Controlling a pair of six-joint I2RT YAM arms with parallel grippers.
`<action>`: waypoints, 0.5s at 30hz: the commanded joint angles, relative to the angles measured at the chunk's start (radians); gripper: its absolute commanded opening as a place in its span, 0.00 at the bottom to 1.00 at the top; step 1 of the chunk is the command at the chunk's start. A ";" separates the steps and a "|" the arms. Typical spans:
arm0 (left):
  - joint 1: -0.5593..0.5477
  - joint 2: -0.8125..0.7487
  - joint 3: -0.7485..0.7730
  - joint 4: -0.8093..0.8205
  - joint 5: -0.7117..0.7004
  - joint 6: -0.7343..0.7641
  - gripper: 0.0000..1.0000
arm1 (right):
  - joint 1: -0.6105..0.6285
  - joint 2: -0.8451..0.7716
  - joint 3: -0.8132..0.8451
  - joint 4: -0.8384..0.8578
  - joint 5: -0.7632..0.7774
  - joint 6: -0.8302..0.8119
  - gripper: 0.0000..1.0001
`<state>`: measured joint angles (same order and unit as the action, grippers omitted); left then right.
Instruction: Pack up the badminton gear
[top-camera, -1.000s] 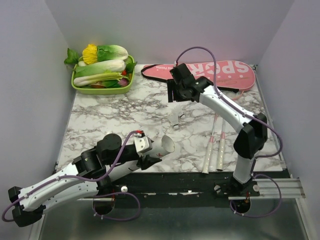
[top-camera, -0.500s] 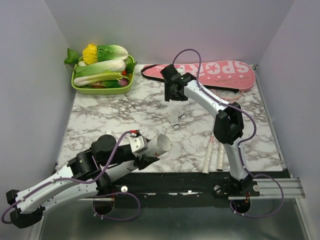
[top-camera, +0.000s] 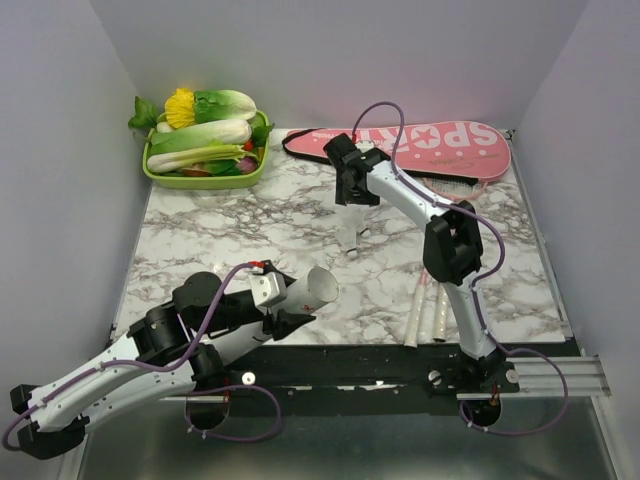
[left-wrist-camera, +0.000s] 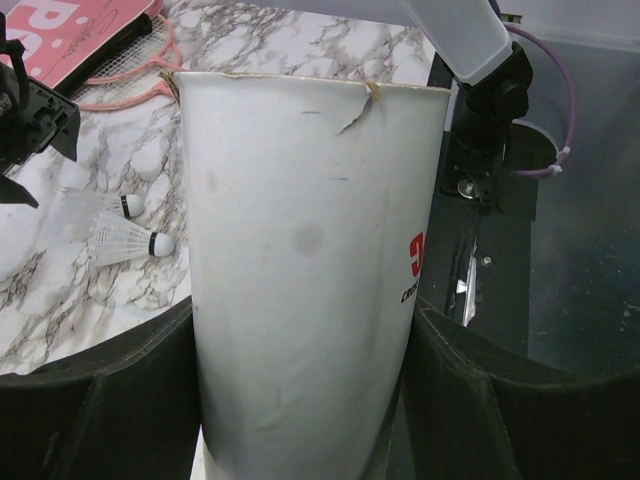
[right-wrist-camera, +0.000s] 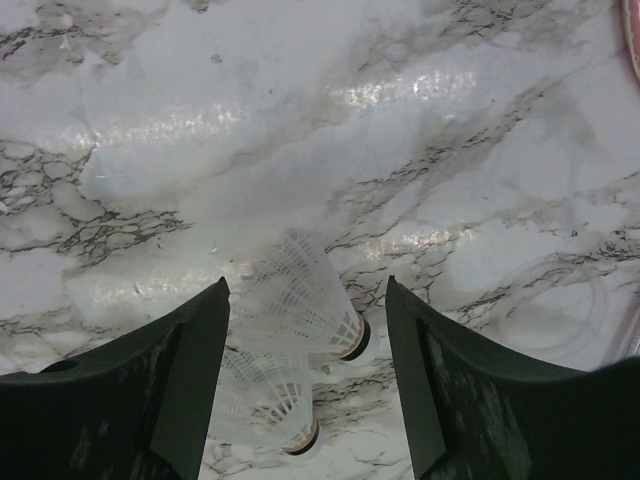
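Observation:
My left gripper (left-wrist-camera: 303, 310) is shut on a white tube (left-wrist-camera: 310, 220), its black fingers (left-wrist-camera: 120, 400) pressed against both sides. In the top view the tube (top-camera: 310, 292) lies near the table's front edge, open mouth facing right. Two white shuttlecocks (right-wrist-camera: 305, 300) lie side by side on the marble. My right gripper (right-wrist-camera: 306, 285) hangs open just above them, one jaw on either side. From above, the right gripper (top-camera: 352, 198) is behind the shuttlecocks (top-camera: 350, 238). The pink cover (top-camera: 440, 145) lies at the back. Two thin rackets (top-camera: 428, 295) lie at the right.
A green tray of leafy vegetables (top-camera: 205, 150) stands in the back left corner. A racket head (left-wrist-camera: 130, 70) lies beside the cover. Purple walls close in the table (top-camera: 230, 230) on three sides. A black strip (top-camera: 350, 360) runs along the near edge.
My right arm has folded in and its gripper has come down to sit over the shuttlecocks. My left arm has drawn the tube slightly toward the near left.

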<state>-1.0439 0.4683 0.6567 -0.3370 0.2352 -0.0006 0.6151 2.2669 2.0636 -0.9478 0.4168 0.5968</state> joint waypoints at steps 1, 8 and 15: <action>0.005 -0.011 0.021 0.026 0.004 -0.038 0.00 | -0.028 0.037 0.003 -0.035 0.053 0.043 0.72; 0.005 -0.017 0.020 0.029 0.007 -0.036 0.00 | -0.029 0.051 -0.037 -0.029 0.024 0.052 0.65; 0.007 -0.010 0.020 0.026 0.004 -0.032 0.00 | -0.029 0.029 -0.106 0.003 -0.035 0.054 0.35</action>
<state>-1.0416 0.4625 0.6567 -0.3367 0.2356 -0.0029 0.5842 2.2944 2.0014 -0.9592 0.4164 0.6357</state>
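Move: Just back from the right hand and slightly right of it, about 3 cm back, 2 cm right and 5 cm below, lies the farther of the two shuttlecocks, its cork towards the robot. The nearer shuttlecock is about 8 cm back and 2 cm left of the hand; the pink racket bag's middle is some 23 cm ahead and 15 cm right. From the left hand, holding the white tube, the farther shuttlecock lies roughly 32 cm ahead, 15 cm right and 22 cm lower. Sliding about 2 cm to its right, the right hand then sinks some 3 cm towards the farther shuttlecock's skirt, drawing slightly back at the end, the fingers still slanting down and forward. As it drops, the open fingers close to roughly two thirds of their starting gap around the feathered skirt and come against it. ##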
